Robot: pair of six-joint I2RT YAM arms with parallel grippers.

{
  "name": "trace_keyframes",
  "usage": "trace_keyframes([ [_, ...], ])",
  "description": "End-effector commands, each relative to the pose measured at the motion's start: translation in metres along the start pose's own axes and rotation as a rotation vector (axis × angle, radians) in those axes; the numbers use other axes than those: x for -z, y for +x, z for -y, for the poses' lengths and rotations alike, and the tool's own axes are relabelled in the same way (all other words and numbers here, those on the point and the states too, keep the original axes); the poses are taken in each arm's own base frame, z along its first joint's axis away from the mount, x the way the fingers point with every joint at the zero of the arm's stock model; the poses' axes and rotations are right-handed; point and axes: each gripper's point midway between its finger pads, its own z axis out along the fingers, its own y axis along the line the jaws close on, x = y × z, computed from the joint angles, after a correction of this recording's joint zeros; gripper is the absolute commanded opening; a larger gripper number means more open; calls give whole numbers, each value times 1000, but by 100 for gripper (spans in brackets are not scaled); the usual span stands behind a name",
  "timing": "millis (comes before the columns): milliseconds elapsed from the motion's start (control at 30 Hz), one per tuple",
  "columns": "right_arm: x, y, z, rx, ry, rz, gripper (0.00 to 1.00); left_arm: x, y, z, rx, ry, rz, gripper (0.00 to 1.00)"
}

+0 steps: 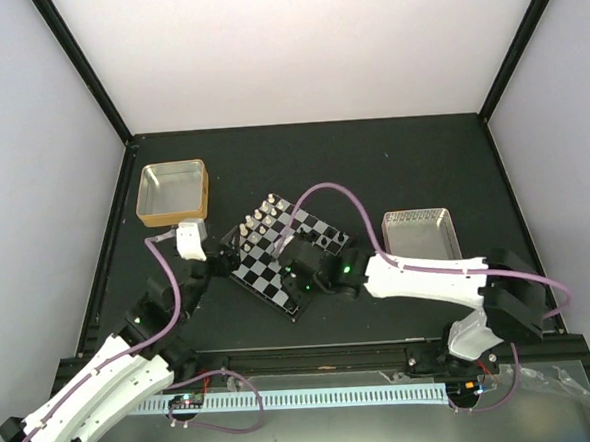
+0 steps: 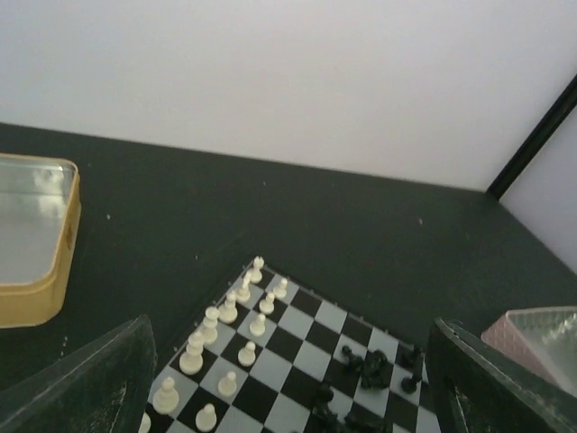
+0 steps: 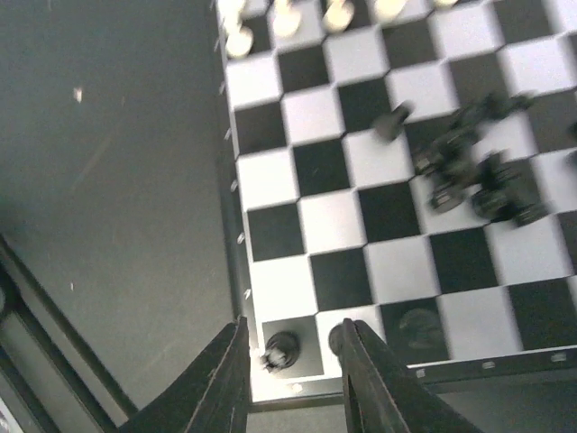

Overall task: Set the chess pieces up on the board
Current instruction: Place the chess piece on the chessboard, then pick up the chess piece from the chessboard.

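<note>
The board lies tilted in the middle of the table. White chess pieces stand in two rows along its far left side. Several black pieces lie in a jumble on the squares near the opposite side. One black piece stands on the near corner square, between the fingers of my right gripper, which is open and not touching it. A second black piece sits just beside the right finger. My left gripper hangs wide open over the board's left edge with nothing in it.
A gold-rimmed metal tray sits at the back left of the board. A pink-rimmed tray sits to its right, behind my right arm. Dark table surface surrounds the board, with white walls beyond.
</note>
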Motion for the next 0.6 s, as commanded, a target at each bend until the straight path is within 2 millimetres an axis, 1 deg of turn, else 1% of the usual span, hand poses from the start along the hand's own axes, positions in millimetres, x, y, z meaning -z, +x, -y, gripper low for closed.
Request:
trace_keyframes([
  [0, 24, -28, 36, -189, 64, 115, 31, -7, 22, 15, -13, 60, -134, 84],
  [67, 27, -27, 50, -266, 78, 117, 32, -11, 39, 24, -8, 102, -217, 84],
  [133, 28, -22, 64, -355, 97, 102, 32, -15, 58, 28, 26, 109, -312, 82],
  [200, 29, -17, 73, -427, 111, 95, 32, -18, 76, 36, 58, 131, -410, 78],
  [267, 31, -12, 80, -492, 127, 91, 32, -21, 97, 40, 92, 127, -511, 73],
  [333, 34, -8, 86, -542, 148, 94, 32, -24, 113, 43, 104, 125, -593, 69],
  [367, 35, -6, 90, -566, 161, 96, 32, -25, 120, 43, 104, 112, -634, 66],
  [433, 36, 0, 96, -608, 181, 100, 32, -29, 134, 40, 85, 80, -705, 64],
  [467, 37, 2, 98, -626, 190, 103, 32, -31, 140, 36, 70, 49, -731, 61],
  [500, 37, 4, 102, -644, 203, 105, 32, -33, 147, 30, 54, 11, -765, 58],
  [567, 39, 4, 105, -666, 215, 118, 31, -37, 155, 24, 43, -27, -819, 51],
])
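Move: The pile of loose black pieces lies some 15 cm right of the left hand, about 4 cm ahead and 21 cm below; a lone black pawn stands about 10 cm right and 3 cm ahead, the white row's middle 5 cm right and 9 cm ahead. From the right hand the pile is roughly 10 cm straight ahead and 7 cm down; the placed corner piece is 2 cm back, straight behind. Left hand sinks about 13 cm, rightward, towards the pile, tipping down, fingers narrowing; right hand swings right-forward, turning clockwise. ##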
